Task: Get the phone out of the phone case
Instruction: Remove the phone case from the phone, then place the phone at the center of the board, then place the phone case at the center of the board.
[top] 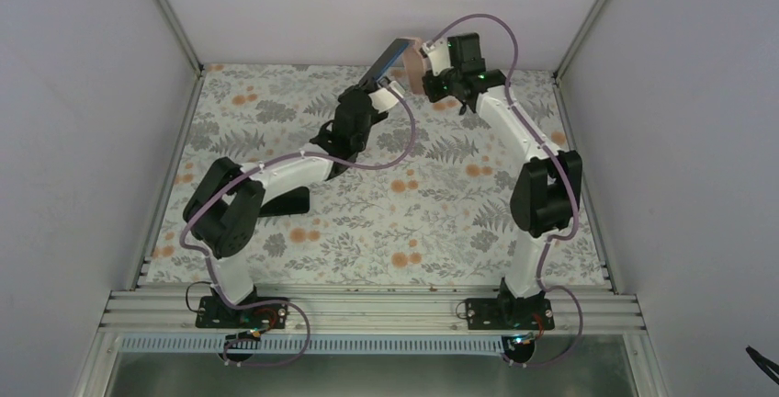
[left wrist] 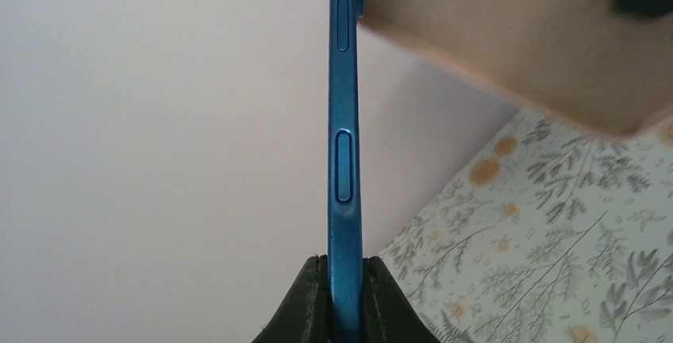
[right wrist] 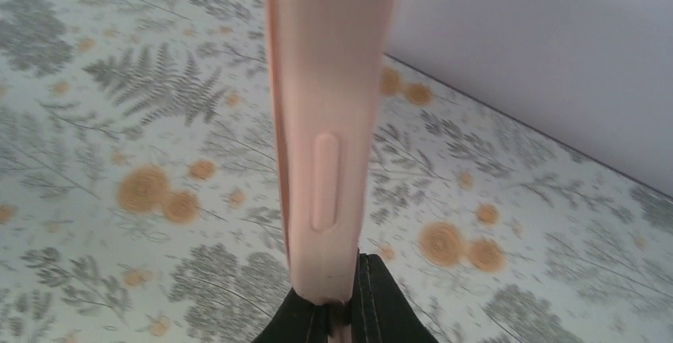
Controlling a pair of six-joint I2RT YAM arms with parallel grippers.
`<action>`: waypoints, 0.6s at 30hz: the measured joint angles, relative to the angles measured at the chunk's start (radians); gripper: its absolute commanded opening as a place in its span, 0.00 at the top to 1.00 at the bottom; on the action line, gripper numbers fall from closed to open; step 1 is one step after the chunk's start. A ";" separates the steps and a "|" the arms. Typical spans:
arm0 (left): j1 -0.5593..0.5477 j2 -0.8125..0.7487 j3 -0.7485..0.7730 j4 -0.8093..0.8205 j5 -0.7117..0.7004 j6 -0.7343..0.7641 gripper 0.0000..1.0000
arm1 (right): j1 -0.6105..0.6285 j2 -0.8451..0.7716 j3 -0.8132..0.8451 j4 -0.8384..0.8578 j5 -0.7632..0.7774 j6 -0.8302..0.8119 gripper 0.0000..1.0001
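The blue phone (left wrist: 344,160) stands edge-on between my left gripper's (left wrist: 346,291) black fingers, which are shut on its lower end. From above the phone (top: 387,62) tilts up toward the back wall, held by the left gripper (top: 378,87). The pale pink phone case (right wrist: 325,121) is pinched at its bottom edge by my right gripper (right wrist: 343,311), shut on it. In the top view the case (top: 415,59) hangs just right of the phone, at the right gripper (top: 432,59). The case (left wrist: 508,33) fills the left wrist view's upper right, its edge meeting the phone's top end.
Both arms are raised over the far middle of the floral-patterned table (top: 386,204). White walls (top: 367,2) close the back and sides. An aluminium rail (top: 367,310) runs along the near edge by the arm bases.
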 measured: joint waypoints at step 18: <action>-0.073 -0.191 -0.209 -0.348 -0.017 0.005 0.98 | -0.203 0.063 -0.005 -0.252 -0.056 -0.179 0.96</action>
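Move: The left gripper holds the bare phone near one end; its middle is about 5 cm ahead, 4 cm right and 3 cm above. From that hand, the case is some 4 cm ahead and 12 cm right, level with it, and the second phone on the table lies roughly 20 cm back, 22 cm left and 26 cm below. The right gripper holds the case, its middle about 4 cm ahead and 4 cm left, level. Part the already separated pair: sweep the right gripper and case about 10 cm right, away from the phone, then lower them towards the table, easing back. Ease the left gripper slightly left, then draw it back and down about 7 cm each way, pitching its fingers down and rolling its left side up. Keep both grips shut. ##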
